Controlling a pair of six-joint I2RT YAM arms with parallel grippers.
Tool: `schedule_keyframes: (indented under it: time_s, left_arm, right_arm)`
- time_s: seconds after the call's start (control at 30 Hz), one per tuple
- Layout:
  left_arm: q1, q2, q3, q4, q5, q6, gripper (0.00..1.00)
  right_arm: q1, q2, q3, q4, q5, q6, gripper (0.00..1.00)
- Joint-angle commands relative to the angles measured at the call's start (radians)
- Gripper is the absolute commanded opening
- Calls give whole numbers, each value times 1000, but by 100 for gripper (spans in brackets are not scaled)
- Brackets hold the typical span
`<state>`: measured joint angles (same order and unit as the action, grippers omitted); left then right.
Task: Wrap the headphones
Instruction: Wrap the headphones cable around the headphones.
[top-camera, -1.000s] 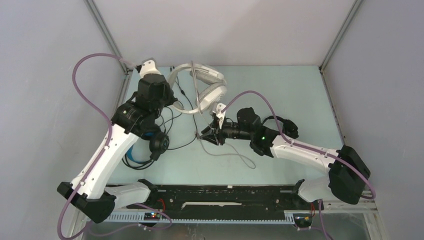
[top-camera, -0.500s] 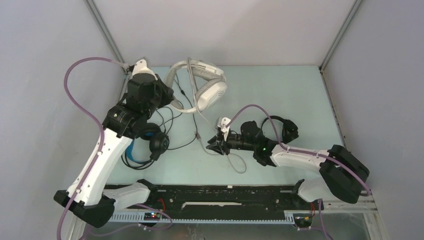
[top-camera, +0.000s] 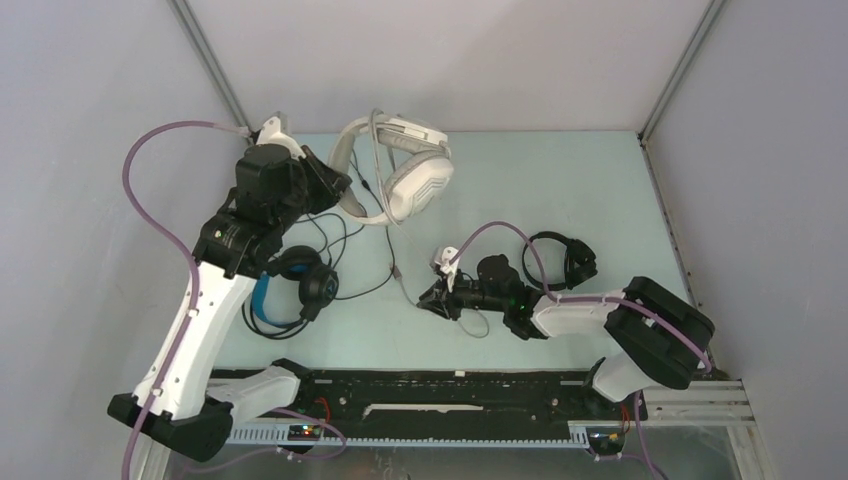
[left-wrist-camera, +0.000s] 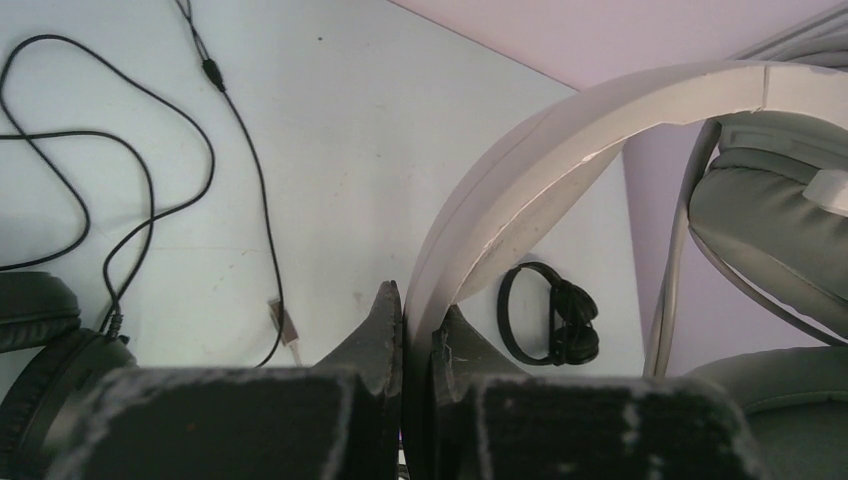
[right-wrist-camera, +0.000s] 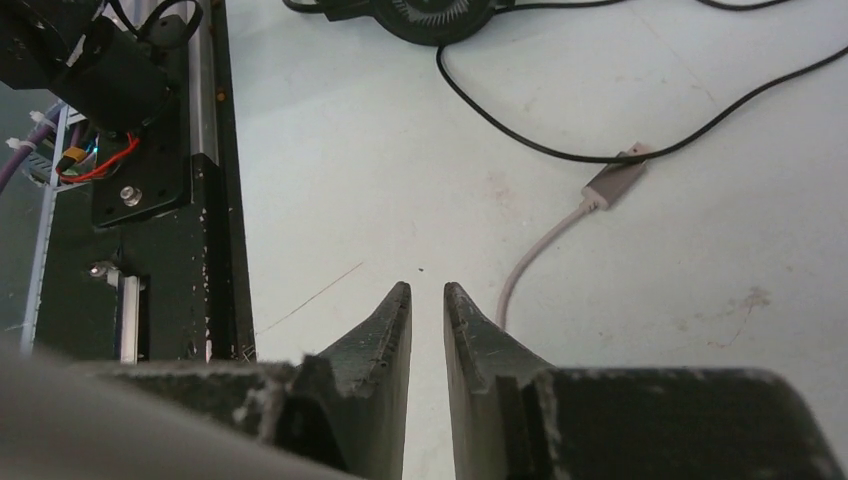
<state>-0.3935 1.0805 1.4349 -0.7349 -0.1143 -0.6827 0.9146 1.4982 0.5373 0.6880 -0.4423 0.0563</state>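
My left gripper (left-wrist-camera: 415, 310) is shut on the headband of the white-grey headphones (left-wrist-camera: 560, 150) and holds them off the table at the back left (top-camera: 400, 170). Their grey cable (top-camera: 398, 275) hangs down to the table and ends in a plug (right-wrist-camera: 615, 180). My right gripper (top-camera: 430, 298) lies low over the table mid-front. Its jaws stand a narrow gap apart with nothing between them (right-wrist-camera: 427, 288), and the grey cable (right-wrist-camera: 530, 260) runs just beside its right finger. The black headphones with a blue headband (top-camera: 290, 285) lie left. The smaller all-black headphones (top-camera: 560, 258) lie right.
Loose black cable (left-wrist-camera: 150, 190) loops over the table under the left arm. The black base rail (top-camera: 450, 385) with wiring runs along the near edge, close to the right gripper's left side (right-wrist-camera: 150, 180). Enclosure walls stand at the back and both sides.
The left arm has held the white-grey headphones up in nearly the same place. The right gripper has drawn back toward the near edge, dropped low, and narrowed slightly.
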Motion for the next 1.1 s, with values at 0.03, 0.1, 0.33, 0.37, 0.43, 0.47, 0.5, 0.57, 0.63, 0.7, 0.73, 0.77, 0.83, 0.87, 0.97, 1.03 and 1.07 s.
schedule_keyframes:
  time_s: [0.03, 0.1, 0.33, 0.37, 0.43, 0.47, 0.5, 0.57, 0.63, 0.7, 0.73, 0.77, 0.83, 0.87, 0.97, 1.03, 1.07]
  left_arm:
    - [37, -46, 70, 145, 186, -74, 0]
    - [53, -46, 58, 170, 262, -76, 0]
    - [69, -11, 49, 167, 482, 54, 0]
    - [69, -5, 45, 168, 522, 71, 0]
    - [70, 6, 33, 183, 605, 106, 0]
    - [69, 10, 29, 185, 634, 120, 0]
    - [69, 14, 26, 184, 651, 137, 0]
    - [69, 20, 20, 177, 691, 173, 0]
    - [67, 28, 7, 168, 725, 219, 0]
    - [67, 37, 3, 141, 740, 276, 0]
    - [67, 39, 1, 125, 736, 308, 0]
    - [67, 41, -2, 107, 721, 337, 0]
    - [62, 40, -5, 74, 682, 399, 0]
    - [56, 37, -8, 62, 668, 429, 0]
    - [13, 32, -16, 14, 596, 555, 0]
    - [-32, 33, -19, -12, 522, 631, 0]
    - [-50, 34, -20, -20, 489, 656, 0]
  right_arm:
    - [-9, 60, -20, 125, 24, 22, 11]
    - [-27, 87, -26, 157, 7, 41, 3]
    - [-131, 108, -28, 254, -67, 125, 0]
    - [-149, 104, -28, 265, -68, 138, 0]
    - [-204, 98, -22, 280, -75, 191, 0]
    - [-231, 93, -16, 283, -84, 217, 0]
    - [-255, 91, -9, 283, -96, 241, 0]
    - [-299, 82, 5, 274, -111, 278, 0]
    - [-337, 62, 26, 245, -120, 302, 0]
    - [-370, 43, 53, 192, -126, 305, 0]
    - [-384, 28, 67, 159, -128, 302, 0]
    - [-395, 18, 83, 123, -128, 301, 0]
    - [-418, -8, 117, 47, -136, 296, 0]
    - [-428, -22, 140, 2, -143, 288, 0]
    - [-446, -56, 224, -172, -161, 252, 0]
    - [-452, -71, 283, -284, -177, 223, 0]
    - [-454, -76, 312, -336, -189, 211, 0]
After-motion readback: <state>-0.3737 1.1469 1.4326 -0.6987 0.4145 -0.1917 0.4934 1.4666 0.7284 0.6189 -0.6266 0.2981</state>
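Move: The white headphones' cable lies almost at the right fingertips, about 1 cm ahead and 2 cm below; its plug is some 6 cm ahead, 5 cm left and 3 cm down, and the black-and-blue headset about 25 cm left, 3 cm ahead and 2 cm down. The white headphones, still pinched by the band in the left hand, hang some 15 cm ahead of the right hand, 4 cm left and 25 cm up. From the left hand, the cable is about 12 cm back, 13 cm right and 27 cm below. The cable is pinched between the right fingertips as they sink about 2 cm and shut, then drawn roughly 13 cm forward and 7 cm right, rising as it goes, to beside the ear cups. The left hand keeps its grip on the white headphones, carrying them some 6 cm right and slightly back while turning them clockwise by nearly 40 degrees, ear cups swinging towards the right arm. ##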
